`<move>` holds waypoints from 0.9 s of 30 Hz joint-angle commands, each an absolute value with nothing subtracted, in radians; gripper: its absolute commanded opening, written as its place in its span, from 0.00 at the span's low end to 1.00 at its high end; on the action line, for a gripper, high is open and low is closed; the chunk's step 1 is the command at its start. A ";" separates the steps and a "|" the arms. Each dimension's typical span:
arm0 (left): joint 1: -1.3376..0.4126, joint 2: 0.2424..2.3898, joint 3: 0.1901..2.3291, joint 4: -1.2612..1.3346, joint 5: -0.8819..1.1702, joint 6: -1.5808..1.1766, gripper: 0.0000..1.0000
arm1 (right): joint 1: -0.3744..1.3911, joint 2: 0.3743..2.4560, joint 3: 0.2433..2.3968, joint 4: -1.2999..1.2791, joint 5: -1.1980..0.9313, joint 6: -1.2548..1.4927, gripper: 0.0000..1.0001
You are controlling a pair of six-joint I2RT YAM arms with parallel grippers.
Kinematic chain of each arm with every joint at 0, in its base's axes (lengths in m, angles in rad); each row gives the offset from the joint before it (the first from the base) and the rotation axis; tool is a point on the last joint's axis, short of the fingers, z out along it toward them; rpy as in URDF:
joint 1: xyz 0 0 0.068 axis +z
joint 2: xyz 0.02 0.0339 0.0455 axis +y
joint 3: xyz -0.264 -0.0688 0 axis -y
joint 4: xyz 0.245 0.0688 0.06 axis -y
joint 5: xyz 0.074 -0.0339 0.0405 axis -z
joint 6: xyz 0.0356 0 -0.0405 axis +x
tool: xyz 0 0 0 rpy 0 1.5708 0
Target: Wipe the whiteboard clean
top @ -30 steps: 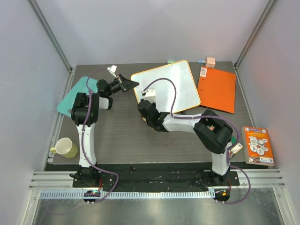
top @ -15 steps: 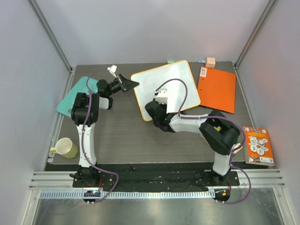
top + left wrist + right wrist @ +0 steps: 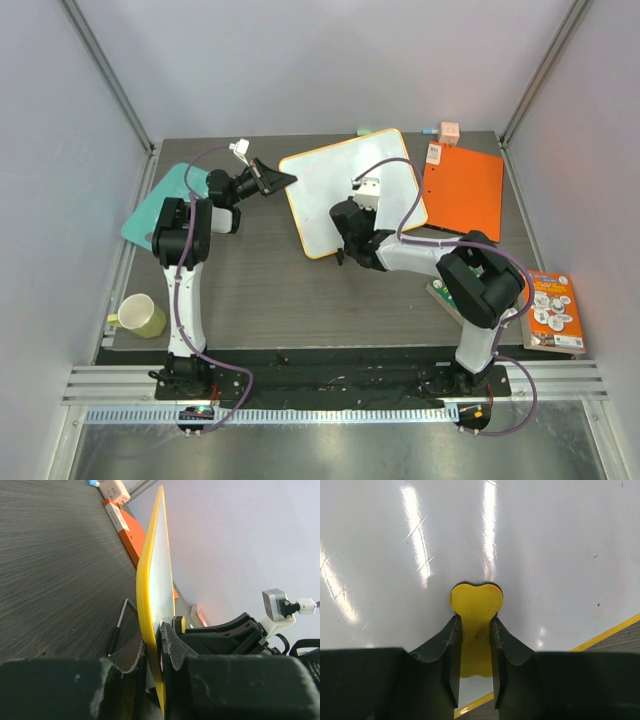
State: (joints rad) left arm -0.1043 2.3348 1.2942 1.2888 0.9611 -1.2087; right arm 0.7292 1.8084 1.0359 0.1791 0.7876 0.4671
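The whiteboard [image 3: 392, 165] with its orange-yellow rim lies tilted at the back middle of the table, and its surface looks white with only tiny specks [image 3: 545, 540]. My left gripper [image 3: 284, 180] is shut on the board's left edge; the rim [image 3: 150, 580] runs between its jaws [image 3: 152, 647]. My right gripper [image 3: 347, 218] is over the board near its front edge, shut on a yellow eraser [image 3: 476, 605] pressed flat on the white surface. The same eraser [image 3: 180, 624] shows just past the left jaws.
An orange folder [image 3: 462, 190] lies right of the board, with a small pink box [image 3: 449, 131] behind it. A teal sheet [image 3: 170, 195] lies at the left, a yellow mug [image 3: 140, 316] front left and a book [image 3: 552, 310] front right. A thin bent rod lies by the board.
My right gripper has slid the eraser to the right across the board, from its left front part toward the middle. The left gripper and the board have stayed put.
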 commanded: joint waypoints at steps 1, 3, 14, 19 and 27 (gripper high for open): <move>-0.120 2.345 1.319 1.546 1.032 -1.155 0.00 | 0.788 1.801 1.023 0.202 0.761 0.431 0.01; -0.120 2.345 1.319 1.546 1.032 -1.155 0.00 | 0.820 1.813 1.041 0.215 0.743 0.431 0.01; -0.121 2.342 1.318 1.546 1.032 -1.154 0.00 | 0.910 2.009 1.328 0.216 0.727 0.390 0.01; -0.121 2.339 1.316 1.546 1.032 -1.155 0.00 | 0.899 2.066 1.452 0.195 0.775 0.328 0.01; -0.121 2.339 1.315 1.546 1.034 -1.154 0.00 | 0.805 2.066 1.503 0.166 0.791 0.321 0.01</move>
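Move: I already hold the yellow bone eraser in my right fingers, against the lower middle of the leaning whiteboard. My left gripper, clamped on the board's left edge, is some 18 cm left of my right hand, 7 cm ahead and 6 cm higher. The black easel foot is about 7 cm left, 10 cm back and 8 cm below. From my left hand, the eraser lies roughly 19 cm right, 7 cm back and 6 cm lower. With my right hand I sweep the eraser left across the whiteboard towards my left gripper, about 14 cm, drawing back some 2 cm at first along the skewed board. Then I curve forward and up the slope by about 5 cm and 4 cm, easing slightly right at the end. My wrist turns some 15 degrees counter-clockwise while my left hand keeps its pinch on the edge and holds still. ##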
